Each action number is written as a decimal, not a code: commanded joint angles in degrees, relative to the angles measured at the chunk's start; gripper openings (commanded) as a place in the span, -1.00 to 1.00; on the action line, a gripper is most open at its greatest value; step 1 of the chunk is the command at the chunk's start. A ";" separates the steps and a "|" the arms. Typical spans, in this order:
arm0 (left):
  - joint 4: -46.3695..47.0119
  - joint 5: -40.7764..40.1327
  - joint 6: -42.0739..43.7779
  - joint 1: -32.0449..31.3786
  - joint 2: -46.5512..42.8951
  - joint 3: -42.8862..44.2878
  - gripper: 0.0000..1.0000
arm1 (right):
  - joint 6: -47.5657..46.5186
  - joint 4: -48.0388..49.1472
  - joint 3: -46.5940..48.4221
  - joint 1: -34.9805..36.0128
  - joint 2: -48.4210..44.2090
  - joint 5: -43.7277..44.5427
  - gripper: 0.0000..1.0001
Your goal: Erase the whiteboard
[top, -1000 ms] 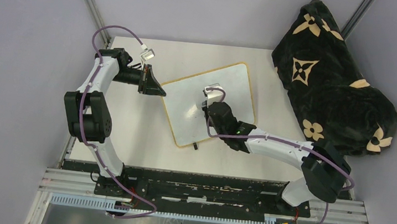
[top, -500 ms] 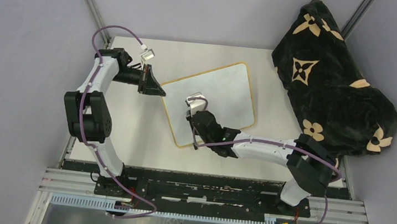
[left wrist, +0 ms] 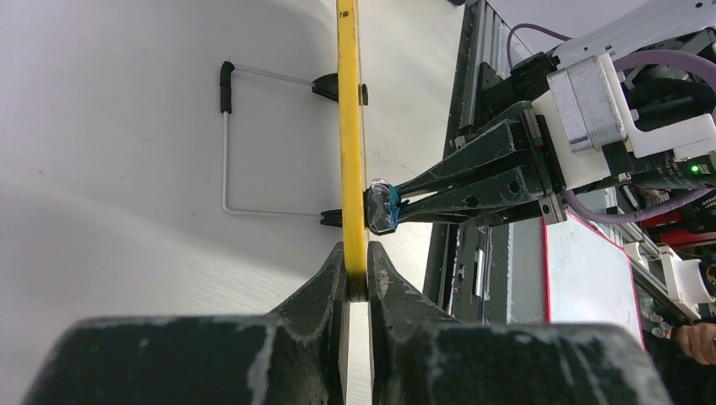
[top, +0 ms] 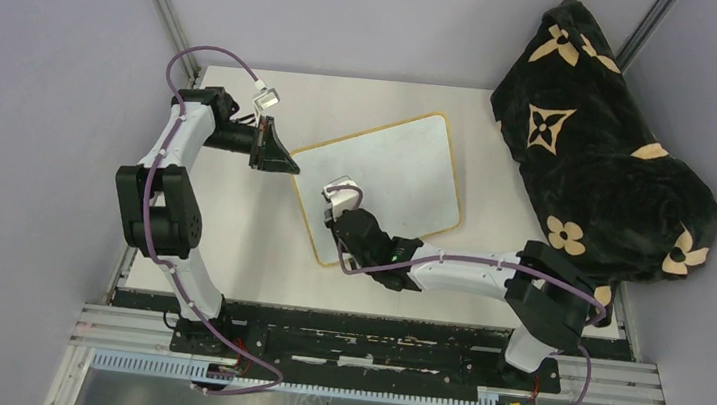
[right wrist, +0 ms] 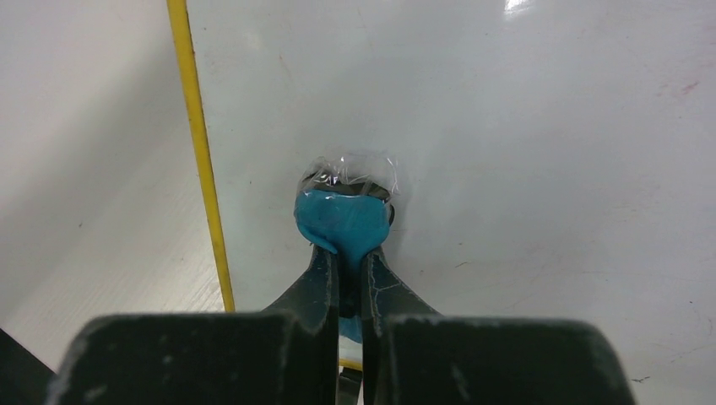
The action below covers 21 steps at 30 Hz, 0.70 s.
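Note:
The whiteboard with a yellow-tan frame lies tilted on the table, its face clean of writing. My left gripper is shut on the board's left corner; in the left wrist view the yellow frame edge sits between the jaws. My right gripper is shut on a small blue eraser wrapped in clear film and presses it on the board's surface near the lower left edge. The eraser also shows in the left wrist view.
A black blanket with tan flower prints is heaped at the table's right side. The board's wire stand with black feet shows under it. A black rail runs along the near edge.
My right gripper has slid the eraser across the board from its middle down and left toward the lower left edge. The left gripper and the board have stayed still.

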 commanded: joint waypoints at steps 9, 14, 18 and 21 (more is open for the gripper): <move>0.97 -4.57 2.62 -0.91 -0.98 -1.21 -0.94 | 0.25 -0.87 -7.58 -9.89 -8.60 5.55 -0.98; 0.93 -4.53 2.63 -0.91 -1.04 -1.20 -0.94 | -0.10 -2.25 -9.38 -11.03 -12.51 5.92 -0.99; 0.92 -4.74 2.42 -0.93 -1.46 -1.10 -0.94 | -0.13 -3.80 -10.65 -11.02 -16.59 7.19 -0.99; 0.93 -4.89 2.14 -1.02 -1.80 -1.00 -0.94 | 0.57 -5.93 -11.89 -11.26 -20.83 9.56 -0.99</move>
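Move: The right hand, holding the blue eraser at the whiteboard's lower left, has the board's middle about 9 cm to its right, 7 cm ahead and some 3 cm above. The board's lower left corner lies about 8 cm back, straight behind and 4 cm lower; the black stand foot is 8 cm back, 6 cm right and 5 cm lower. From the left hand, gripping the board's edge, the board's middle is some 16 cm right, 2 cm back and 3 cm lower. Rightward in one quickening sweep, about 12 cm, the right hand carries the eraser from the whiteboard's lower left across towards its right side. It also works some 4 cm forward, mostly in the first half, rising slightly with the slope while the wrist turns about 15 degrees clockwise. The fingers keep their hold; the left hand stays still, still pinching the board's edge. ##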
